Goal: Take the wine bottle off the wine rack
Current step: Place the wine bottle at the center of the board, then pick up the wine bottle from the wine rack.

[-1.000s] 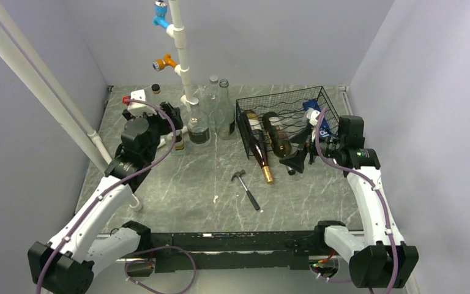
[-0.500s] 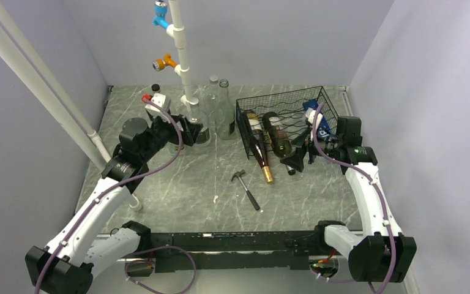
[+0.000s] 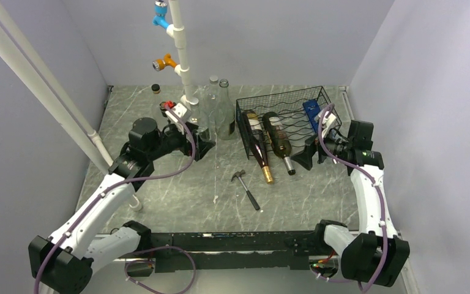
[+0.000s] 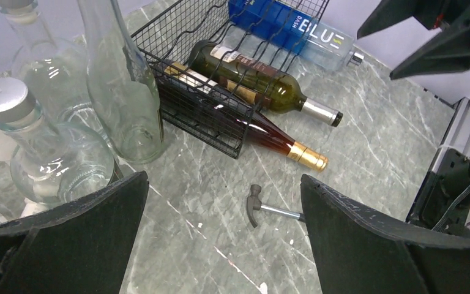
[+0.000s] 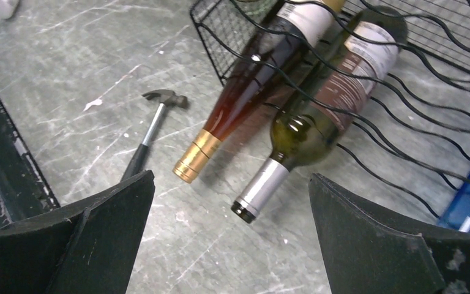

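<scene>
The black wire wine rack (image 3: 284, 113) stands at the back right, with two wine bottles lying in it, necks poking out the front. One is a reddish bottle with a gold cap (image 3: 259, 150) (image 4: 269, 133) (image 5: 238, 104). The other is a green bottle with a silver cap (image 3: 279, 142) (image 4: 263, 86) (image 5: 309, 131). My right gripper (image 3: 305, 158) (image 5: 232, 177) hovers open just right of and in front of the green bottle's neck, holding nothing. My left gripper (image 3: 202, 147) (image 4: 223, 184) is open and empty, left of the rack (image 4: 177, 37) (image 5: 217, 27).
A small hammer (image 3: 246, 188) (image 4: 269, 209) (image 5: 153, 128) lies in front of the rack. Clear glass bottles (image 3: 211, 110) (image 4: 122, 92) stand beside the rack's left end, near a white pole (image 3: 180, 55). A blue bottle (image 3: 313, 115) (image 4: 294, 30) lies at the rack's right.
My left arm has swung right, from beside the clear bottles towards the rack. My right gripper has moved only slightly to the right, still beside the bottle necks. Both stay open.
</scene>
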`<state>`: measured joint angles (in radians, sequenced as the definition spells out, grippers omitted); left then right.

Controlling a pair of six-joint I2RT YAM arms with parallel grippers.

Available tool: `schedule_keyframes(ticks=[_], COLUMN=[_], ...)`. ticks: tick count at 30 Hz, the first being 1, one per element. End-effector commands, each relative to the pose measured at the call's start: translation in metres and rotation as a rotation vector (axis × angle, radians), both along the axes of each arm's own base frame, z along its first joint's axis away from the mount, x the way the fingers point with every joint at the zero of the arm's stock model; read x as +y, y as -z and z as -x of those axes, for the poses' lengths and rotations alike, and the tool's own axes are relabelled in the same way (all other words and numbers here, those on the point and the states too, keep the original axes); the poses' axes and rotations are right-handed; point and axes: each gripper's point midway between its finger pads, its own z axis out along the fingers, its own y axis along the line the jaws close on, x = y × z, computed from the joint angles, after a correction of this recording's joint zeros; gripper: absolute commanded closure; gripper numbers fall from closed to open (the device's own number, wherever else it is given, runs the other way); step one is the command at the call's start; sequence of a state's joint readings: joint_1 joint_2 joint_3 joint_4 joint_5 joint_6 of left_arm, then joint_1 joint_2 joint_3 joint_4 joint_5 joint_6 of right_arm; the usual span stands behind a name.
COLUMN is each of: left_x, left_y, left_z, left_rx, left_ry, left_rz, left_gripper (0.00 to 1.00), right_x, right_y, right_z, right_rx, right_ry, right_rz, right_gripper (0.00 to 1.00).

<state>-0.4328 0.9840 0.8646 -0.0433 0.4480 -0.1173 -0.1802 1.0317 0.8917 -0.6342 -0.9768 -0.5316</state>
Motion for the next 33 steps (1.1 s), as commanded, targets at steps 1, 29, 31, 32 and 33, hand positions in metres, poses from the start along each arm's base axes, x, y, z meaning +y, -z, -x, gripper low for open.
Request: schedule_keyframes(ticks=[1,29,31,32,33], left_x=[-0.002,-0.009,-0.009,-0.009,-0.009], left_y=[-0.012,-0.011,-0.012,-0.012,-0.011], left_z=[0.013,0.025,0.025,0.025,0.024], left_rx=[-0.107,-0.123,-0.124,-0.124,-0.123], left_ry=[0.020,0.031,0.031,0.031,0.031], left_rz=[-0.041,-0.059,-0.058,-0.058,-0.059], left_gripper=[0.00,0.00,0.01,0.00,0.00], right_x=[-0.020,-0.163,-0.165,-0.168,-0.170], right_y=[-0.008,0.086,0.094,0.097,0.101], right_z=[-0.016,-0.100,-0.102,-0.103,-0.105], right_rx=[-0.053,0.075,0.090,0.092,0.093], right_ry=[0.067,0.579,0.589,0.597,0.603], right_rz=[0.044,0.523,0.529,0.536,0.541], right_gripper=[0.00,0.00,0.00,0.00,0.00])
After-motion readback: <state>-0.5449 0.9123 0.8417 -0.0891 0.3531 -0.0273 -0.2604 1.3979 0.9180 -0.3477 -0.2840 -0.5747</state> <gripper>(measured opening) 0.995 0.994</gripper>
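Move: The blue bottle, lying in the right part of the wine rack, is about 17 cm ahead of the right hand, some 14 to its right and 17 below it. The green wine bottle lies roughly 13 cm ahead and 6 left of that hand, the amber bottle 11 ahead and 16 left, both about 16 lower. From the left hand the blue bottle is some 48 cm to the right, 14 ahead and 24 below. The open right hand sweeps about 15 cm right, down and forward towards the blue bottle, turning clockwise. ##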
